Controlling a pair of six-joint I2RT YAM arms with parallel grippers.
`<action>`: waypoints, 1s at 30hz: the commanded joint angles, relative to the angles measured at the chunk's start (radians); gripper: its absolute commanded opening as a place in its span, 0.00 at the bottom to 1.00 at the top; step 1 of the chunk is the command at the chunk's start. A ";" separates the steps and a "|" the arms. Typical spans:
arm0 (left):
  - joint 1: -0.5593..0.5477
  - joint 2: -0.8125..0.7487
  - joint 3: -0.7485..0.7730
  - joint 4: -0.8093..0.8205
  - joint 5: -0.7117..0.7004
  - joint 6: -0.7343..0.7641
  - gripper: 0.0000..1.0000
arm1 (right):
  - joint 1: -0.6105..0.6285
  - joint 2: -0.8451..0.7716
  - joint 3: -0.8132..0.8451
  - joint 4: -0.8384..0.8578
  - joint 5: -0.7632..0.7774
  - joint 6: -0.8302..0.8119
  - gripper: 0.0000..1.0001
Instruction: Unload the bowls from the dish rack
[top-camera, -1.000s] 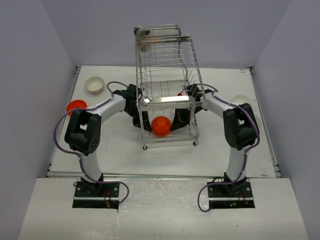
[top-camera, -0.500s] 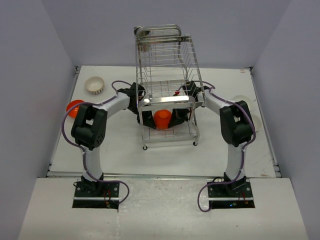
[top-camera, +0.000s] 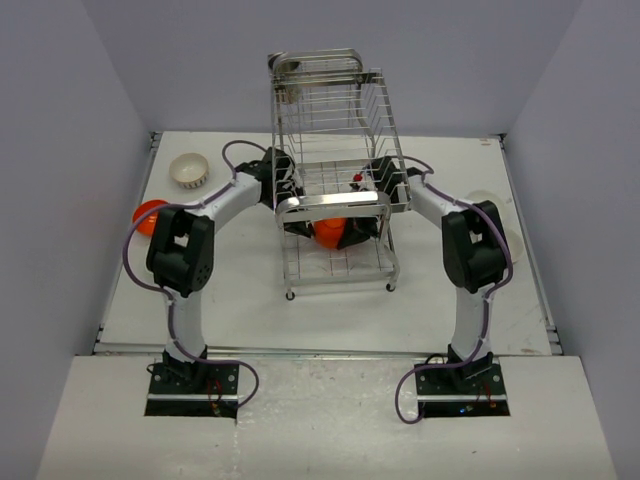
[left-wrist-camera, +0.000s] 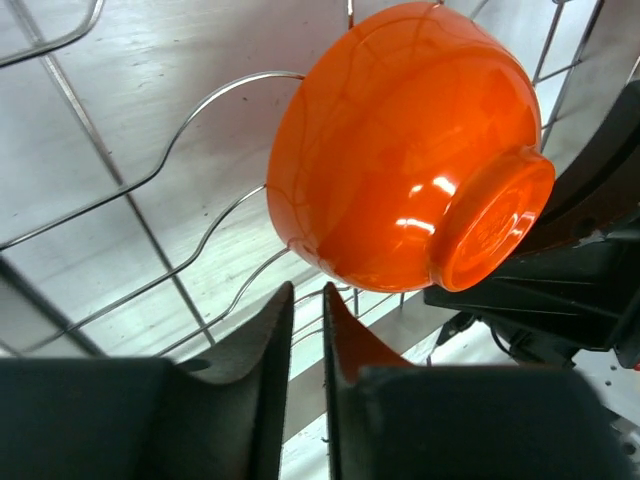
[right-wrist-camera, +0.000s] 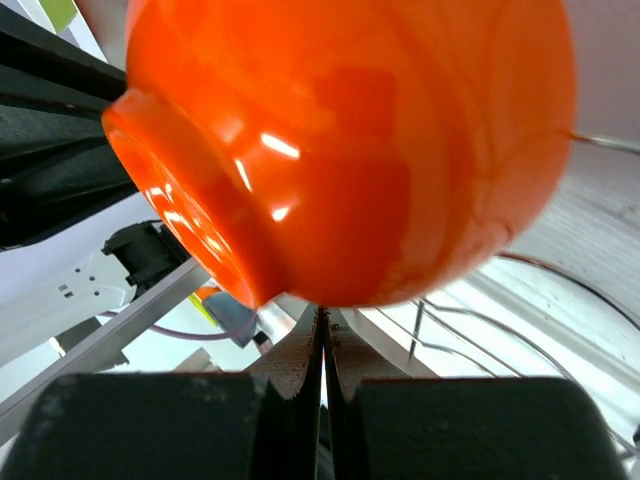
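Observation:
The chrome dish rack (top-camera: 335, 203) stands mid-table. A glossy orange bowl (top-camera: 328, 232) sits tilted in its lower tier, between both grippers. In the left wrist view the orange bowl (left-wrist-camera: 410, 150) lies on its side over the rack wires (left-wrist-camera: 150, 180), foot facing lower right. My left gripper (left-wrist-camera: 308, 295) is just below it, jaws slightly open with nothing between them. My right gripper (right-wrist-camera: 322, 320) is shut, its tips pressed against the underside of the orange bowl (right-wrist-camera: 350, 140). A second orange bowl (top-camera: 148, 214) and a white ribbed bowl (top-camera: 188, 171) rest on the table at left.
A pale bowl (top-camera: 492, 199) shows partly behind the right arm at the table's right side. The rack's upper tier (top-camera: 318, 70) rises toward the back wall. Both arms reach into the rack from its sides, under the front bar.
The orange bowl has shifted back inside the lower tier as both grippers pushed further in. My left jaws, shut before, have parted a little.

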 joint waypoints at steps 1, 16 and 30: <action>-0.003 -0.063 0.027 -0.041 -0.071 -0.007 0.21 | -0.030 -0.090 -0.021 -0.004 0.010 0.003 0.00; 0.062 -0.078 -0.111 0.186 0.059 -0.096 0.66 | -0.120 -0.102 0.017 -0.033 -0.016 -0.010 0.00; 0.098 -0.134 -0.370 0.669 0.263 -0.307 0.73 | -0.131 -0.026 0.124 -0.055 -0.020 0.003 0.00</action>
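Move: The orange bowl, tipped on its side on the rack's lower shelf, sits roughly 6 cm to the right of my left fingertips and 2 cm ahead, about level with them. The lower shelf's front bar runs some 9 cm back from that hand, its middle 7 cm to the right and 5 cm lower. The bowl lies close ahead of my shut right fingertips, about 4 cm forward and 3 cm to the left, nearly level. I spread my left fingers wide beside the bowl, drifting only about a centimetre forward, then tilt that hand some 20 degrees so the fingers point flatter to the right, towards the bowl. Meanwhile I draw my right hand off it, still shut, first right and then forward and up, roughly 4 cm each way. ##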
